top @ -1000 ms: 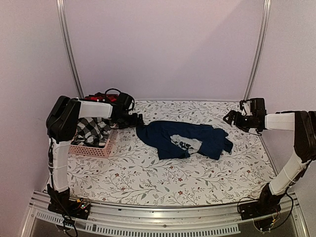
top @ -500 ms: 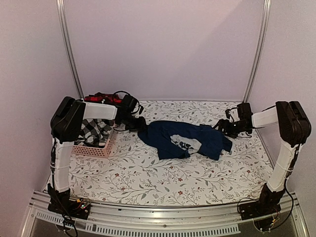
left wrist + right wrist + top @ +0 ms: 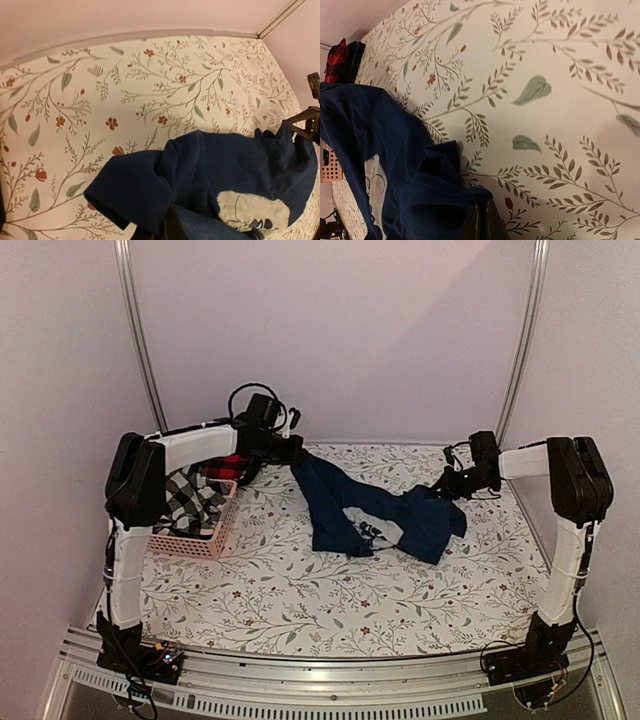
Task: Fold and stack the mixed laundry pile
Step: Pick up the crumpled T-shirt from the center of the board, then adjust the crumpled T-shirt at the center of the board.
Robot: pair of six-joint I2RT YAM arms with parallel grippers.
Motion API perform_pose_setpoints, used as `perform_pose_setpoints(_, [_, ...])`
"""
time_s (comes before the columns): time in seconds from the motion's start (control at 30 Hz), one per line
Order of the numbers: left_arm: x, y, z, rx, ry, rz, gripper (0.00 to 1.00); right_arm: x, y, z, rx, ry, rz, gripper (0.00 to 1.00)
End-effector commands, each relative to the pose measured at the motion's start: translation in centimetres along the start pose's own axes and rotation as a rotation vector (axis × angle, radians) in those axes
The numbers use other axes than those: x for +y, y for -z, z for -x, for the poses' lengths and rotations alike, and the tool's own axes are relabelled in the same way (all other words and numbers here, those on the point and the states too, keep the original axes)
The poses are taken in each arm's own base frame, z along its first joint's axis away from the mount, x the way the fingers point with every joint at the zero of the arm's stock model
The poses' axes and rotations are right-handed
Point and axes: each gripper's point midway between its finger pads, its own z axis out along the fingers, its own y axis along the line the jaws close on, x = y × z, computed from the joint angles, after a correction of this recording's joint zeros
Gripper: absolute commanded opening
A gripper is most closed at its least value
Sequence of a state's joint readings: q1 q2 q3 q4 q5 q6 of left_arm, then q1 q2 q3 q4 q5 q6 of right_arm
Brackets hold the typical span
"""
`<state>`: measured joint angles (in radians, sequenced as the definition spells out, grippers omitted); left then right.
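A navy blue T-shirt lies across the middle of the flowered table. My left gripper is shut on the T-shirt's left end, which it holds raised near the back wall. In the left wrist view the dark cloth bunches right over the closed left gripper, and a pale printed patch shows. My right gripper is shut on the T-shirt's right end, low by the table. In the right wrist view the cloth folds over the closed fingertips. The rest of the pile is a checked shirt in the basket and a red-and-black plaid piece behind it.
A pink slotted basket stands at the left of the table, under my left arm. The back wall runs close behind both grippers. The red plaid piece and a corner of the basket show at the left of the right wrist view.
Both grippers have gone from open to shut on the T-shirt. The left one has risen toward the back wall with its end of the cloth. The right arm has swung in to the right end.
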<state>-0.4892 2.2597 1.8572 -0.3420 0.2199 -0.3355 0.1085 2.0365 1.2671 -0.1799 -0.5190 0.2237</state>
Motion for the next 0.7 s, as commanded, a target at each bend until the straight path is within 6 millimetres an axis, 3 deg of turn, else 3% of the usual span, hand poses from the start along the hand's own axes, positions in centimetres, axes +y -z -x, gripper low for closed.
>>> perform_pose_setpoints(0.0, [-0.1,4.5,8.4,-0.179,-0.047,-0.006,0.0,4.7,7.6,11.0,-0.289,0.135,-0.01,0.0])
perform_pose_setpoints(0.17, [-2.3,9.8,14.6,-0.322,-0.089,-0.082,0.0,8.9,13.8,17.4,-0.452,0.225,0.016,0.0])
perform_pose_setpoints(0.27, [-4.3,13.7,16.7,-0.406,-0.149,-0.117,0.0,11.9,17.1,18.3,-0.514,0.293,0.069,0.0])
perform_pose_setpoints(0.33, [-5.4,15.9,16.4,-0.44,-0.179,-0.144,0.0,13.8,19.4,17.5,-0.542,0.329,0.108,0.0])
perform_pose_setpoints(0.43, [-6.2,17.9,13.1,-0.436,-0.202,-0.19,0.0,15.2,21.1,14.0,-0.525,0.349,0.154,0.0])
perform_pose_setpoints(0.47, [-6.3,18.3,11.5,-0.426,-0.205,-0.203,0.0,15.2,20.7,12.1,-0.492,0.342,0.168,0.0])
perform_pose_setpoints(0.5, [-5.8,17.3,8.2,-0.372,-0.198,-0.215,0.0,15.6,20.5,10.1,-0.457,0.342,0.185,0.0])
perform_pose_setpoints(0.6, [-5.4,17.4,2.5,-0.316,-0.19,-0.223,0.0,17.0,18.4,2.9,-0.303,0.361,0.262,0.0])
perform_pose_setpoints(0.63, [-4.8,17.2,1.0,-0.303,-0.163,-0.208,0.02,17.0,17.4,0.5,-0.243,0.353,0.29,0.04])
perform_pose_setpoints(0.67, [-4.0,16.7,-0.4,-0.289,-0.14,-0.194,0.05,17.2,17.1,-1.4,-0.205,0.352,0.323,0.19])
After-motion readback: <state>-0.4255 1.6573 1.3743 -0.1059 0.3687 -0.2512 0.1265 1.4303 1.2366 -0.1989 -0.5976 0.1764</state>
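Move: Between the two hands, the navy T-shirt is already held at two places. Its middle lies low, about 24 cm right of the left hand, 14 cm back and 9 cm below. The pink basket is some 31 cm left and 13 cm back from the left hand, and the red plaid shirt about 27 cm left and 6 cm ahead. From the right hand, the T-shirt's middle is roughly 20 cm left, 9 cm back and slightly below. Swinging the T-shirt up fast, both arms keep their fingers shut on it: the left hand rises about 20 cm and the right nearly 30, each arcing forward a little first. Near the top both pull back over 10 cm and start to sink, the left also drifting left towards the basket side, while the fingers tip upward, the right's more. ##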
